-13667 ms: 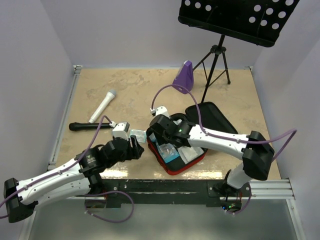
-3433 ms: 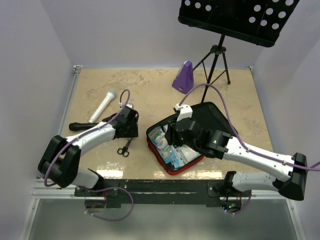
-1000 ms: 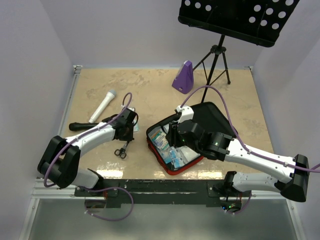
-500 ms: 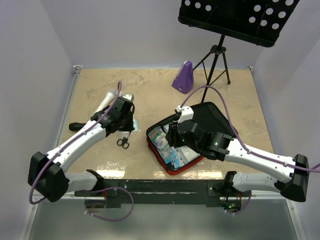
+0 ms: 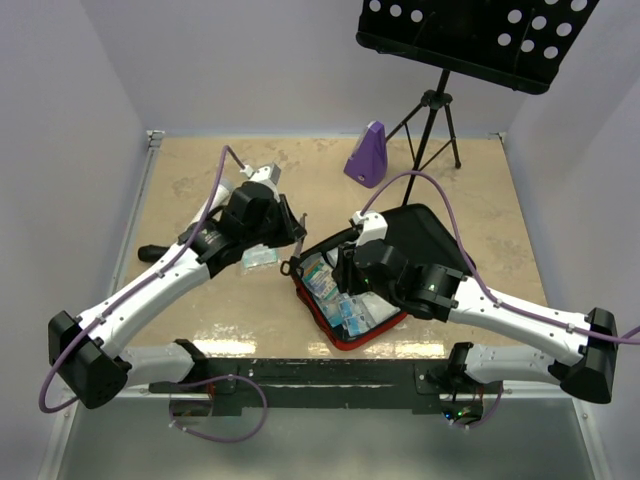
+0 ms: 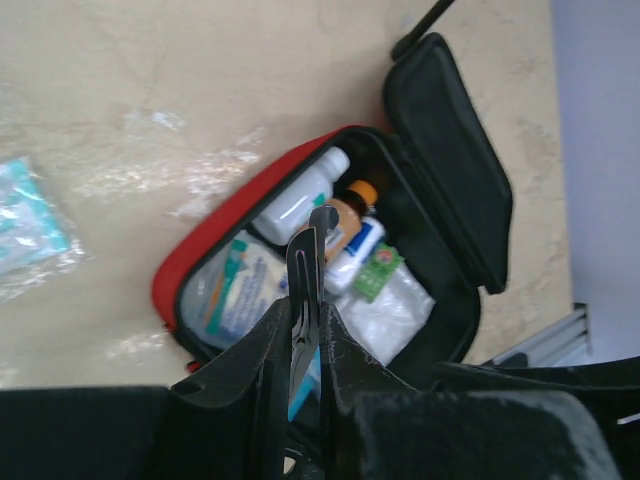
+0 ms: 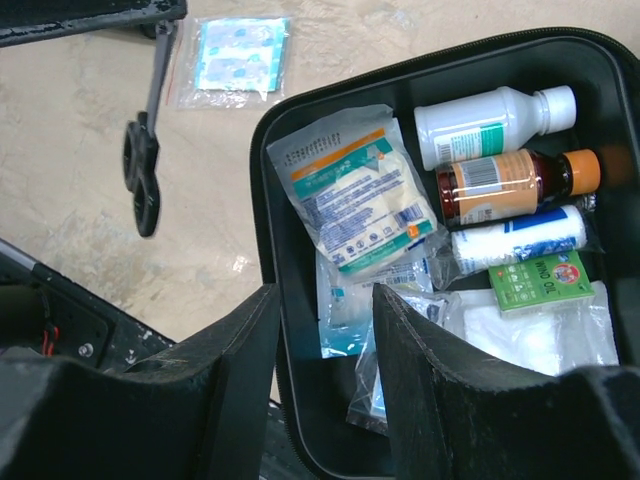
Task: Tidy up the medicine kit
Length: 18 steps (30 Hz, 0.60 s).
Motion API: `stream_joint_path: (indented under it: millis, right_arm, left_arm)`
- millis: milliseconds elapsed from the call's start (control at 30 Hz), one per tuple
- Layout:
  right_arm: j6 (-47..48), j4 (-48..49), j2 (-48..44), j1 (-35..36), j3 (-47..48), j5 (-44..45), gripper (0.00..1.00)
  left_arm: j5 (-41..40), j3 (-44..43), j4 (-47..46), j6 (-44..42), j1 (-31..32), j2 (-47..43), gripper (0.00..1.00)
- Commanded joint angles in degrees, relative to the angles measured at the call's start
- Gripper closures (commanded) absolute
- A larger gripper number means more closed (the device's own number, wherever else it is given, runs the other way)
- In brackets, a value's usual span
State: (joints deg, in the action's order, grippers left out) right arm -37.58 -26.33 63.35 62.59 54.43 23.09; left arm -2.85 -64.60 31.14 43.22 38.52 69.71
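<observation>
The medicine kit (image 5: 335, 330) lies open near the front edge, red outside and black inside, with its lid (image 5: 432, 232) folded back to the right. Bottles (image 7: 495, 118), a large packet (image 7: 355, 190) and other pouches fill it. My left gripper (image 6: 305, 315) is shut on the black scissors (image 6: 303, 262), blades pointing forward, just above and left of the kit (image 6: 190, 270). In the right wrist view the scissors (image 7: 148, 130) hang handles down beside the kit's rim (image 7: 262, 200). My right gripper (image 7: 322, 300) is open, its fingers either side of the kit's near wall.
A clear packet (image 5: 258, 258) with blue contents lies on the table left of the kit. At the back stand a purple metronome (image 5: 367, 155) and a black music stand (image 5: 438, 120). A black handle (image 5: 150, 251) lies at the left.
My left arm has lifted the scissors off the table and swung them right, up to the kit's left edge. The right arm and the kit have stayed still.
</observation>
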Motion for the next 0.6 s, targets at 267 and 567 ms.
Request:
stream_joint_path:
  millis: [267, 567]
  right_arm:
    - [-2.9, -6.8, -6.0, 0.0, 3.4, 7.1, 0.53]
    - [-3.2, -7.1, -7.3, 0.1, 2.4, 5.9, 0.53]
  left_arm:
    - [-2.8, 17.6, -30.1, 32.6, 8.4, -4.5, 1.00]
    - [-13.2, 28.6, -45.5, 45.9, 13.2, -4.0, 1.00]
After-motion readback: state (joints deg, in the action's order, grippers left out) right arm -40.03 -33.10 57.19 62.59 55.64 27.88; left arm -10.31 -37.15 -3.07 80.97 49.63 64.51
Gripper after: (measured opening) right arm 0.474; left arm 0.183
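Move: My left hand already holds the scissors. The middle of the medicine kit's open tray lies about 12 cm to its right, 6 cm back and 18 cm lower. Inside, the gauze pack is roughly 5 cm right and 3 cm back, the white bottle some 10 cm right and 3 cm ahead; the blue-dotted packet on the table is 9 cm left and 2 cm ahead. From my right hand, the tray's middle is about 5 cm ahead, 2 cm right and 15 cm below. I swing the scissors in over the tray's left part: my left hand goes right about 5 cm, first nearly level, then sinking some 4 cm and drawing back 3 cm, while it rolls about 30 degrees, left side dropping. Its fingers keep their grip. My empty right hand makes room, shifting about 3 cm right and 2 cm up, still open. ##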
